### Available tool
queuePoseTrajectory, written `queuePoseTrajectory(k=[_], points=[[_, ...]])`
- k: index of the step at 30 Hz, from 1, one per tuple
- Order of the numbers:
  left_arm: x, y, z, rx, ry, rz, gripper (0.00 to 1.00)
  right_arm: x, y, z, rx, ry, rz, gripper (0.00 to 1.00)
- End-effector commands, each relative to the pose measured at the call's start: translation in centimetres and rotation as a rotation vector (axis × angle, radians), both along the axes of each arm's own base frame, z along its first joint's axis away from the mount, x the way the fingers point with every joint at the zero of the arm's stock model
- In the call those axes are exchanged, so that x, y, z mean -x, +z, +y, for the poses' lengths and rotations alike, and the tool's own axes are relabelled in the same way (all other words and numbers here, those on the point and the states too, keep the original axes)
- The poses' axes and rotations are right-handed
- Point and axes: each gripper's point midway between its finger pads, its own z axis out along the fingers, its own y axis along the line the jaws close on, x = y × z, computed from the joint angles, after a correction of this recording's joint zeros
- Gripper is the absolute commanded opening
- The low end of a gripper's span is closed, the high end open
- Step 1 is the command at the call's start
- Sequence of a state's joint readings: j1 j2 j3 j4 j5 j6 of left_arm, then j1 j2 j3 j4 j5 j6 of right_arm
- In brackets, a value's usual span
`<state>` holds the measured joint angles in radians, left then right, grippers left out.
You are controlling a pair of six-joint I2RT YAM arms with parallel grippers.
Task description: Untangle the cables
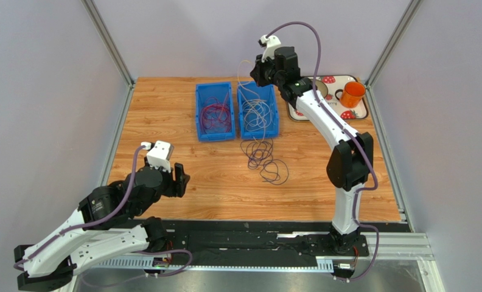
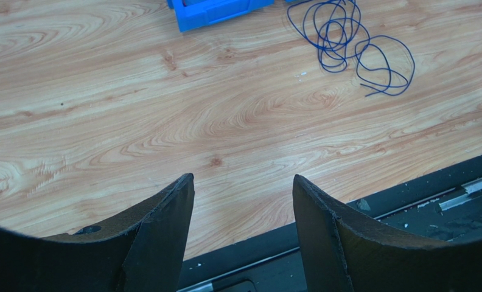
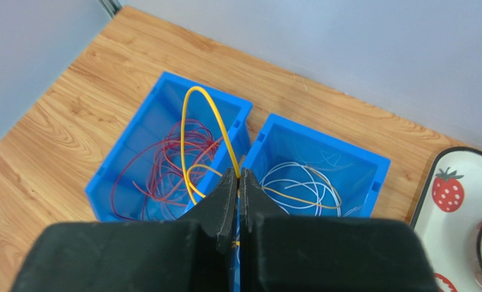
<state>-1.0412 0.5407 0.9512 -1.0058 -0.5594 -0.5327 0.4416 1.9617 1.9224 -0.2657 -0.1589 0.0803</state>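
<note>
My right gripper (image 3: 238,174) hangs above the two blue bins, shut on the yellow-orange cable (image 3: 196,89). That cable arches up in a loop over the left bin (image 3: 164,82) and trails into the right bin (image 3: 322,131). Dark red cable (image 3: 164,164) lies coiled in the left bin. White cable (image 3: 304,176) lies in the right bin. A dark blue cable (image 1: 265,157) sits in loose loops on the wood in front of the bins, also in the left wrist view (image 2: 347,42). My left gripper (image 2: 243,179) stands open and empty near the table's front left (image 1: 179,176).
A strawberry-patterned tray (image 1: 331,79) with an orange cup (image 1: 352,94) stands at the back right, beside the right bin. A black rail runs along the table's near edge (image 2: 408,194). Grey walls close in the left, back and right sides.
</note>
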Motion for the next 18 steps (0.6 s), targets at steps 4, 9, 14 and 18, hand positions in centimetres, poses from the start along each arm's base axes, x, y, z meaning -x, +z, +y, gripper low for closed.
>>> queuePoseTrajectory(k=[4, 9, 14, 18], points=[[-0.3, 0.3, -0.3, -0.015, -0.004, -0.011, 0.69, -4.2, -3.7, -1.4, 0.034, -0.112, 0.002, 0.0], [-0.3, 0.2, -0.2, -0.015, 0.0, -0.011, 0.69, -6.1, -6.5, -3.9, 0.062, -0.258, 0.091, 0.0], [-0.4, 0.2, -0.2, -0.019, 0.002, -0.009, 0.69, -6.2, -9.2, -4.2, 0.092, -0.283, 0.168, 0.08], [-0.3, 0.2, -0.2, -0.019, -0.001, -0.008, 0.69, -6.0, -7.8, -5.3, 0.096, -0.336, 0.169, 0.56]])
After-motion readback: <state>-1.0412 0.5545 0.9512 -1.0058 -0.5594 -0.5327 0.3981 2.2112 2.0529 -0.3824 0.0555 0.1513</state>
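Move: The right hand grips the yellow cable high over the right blue box, whose middle lies about 1 cm back, 2 cm to the right and some 26 cm below. The left blue box, with the red cable, is about 15 cm left and 1 cm back; the strawberry tray is some 31 cm right and 8 cm farther out; the blue cable lies about 21 cm back and 4 cm right. From the left hand, the right box is roughly 36 cm ahead and 25 cm right. With the yellow cable still pinched, the right hand sweeps down about 11 cm into the space over the far part of the right blue box, going forward some 5 cm on the way and drifting right, mostly later, while the fingers tip further down and turn clockwise about 15 degrees. As the descent eases out, the fingers, shut until then, part to over a third of their range, still well above the box floor, and let go of the cable. ##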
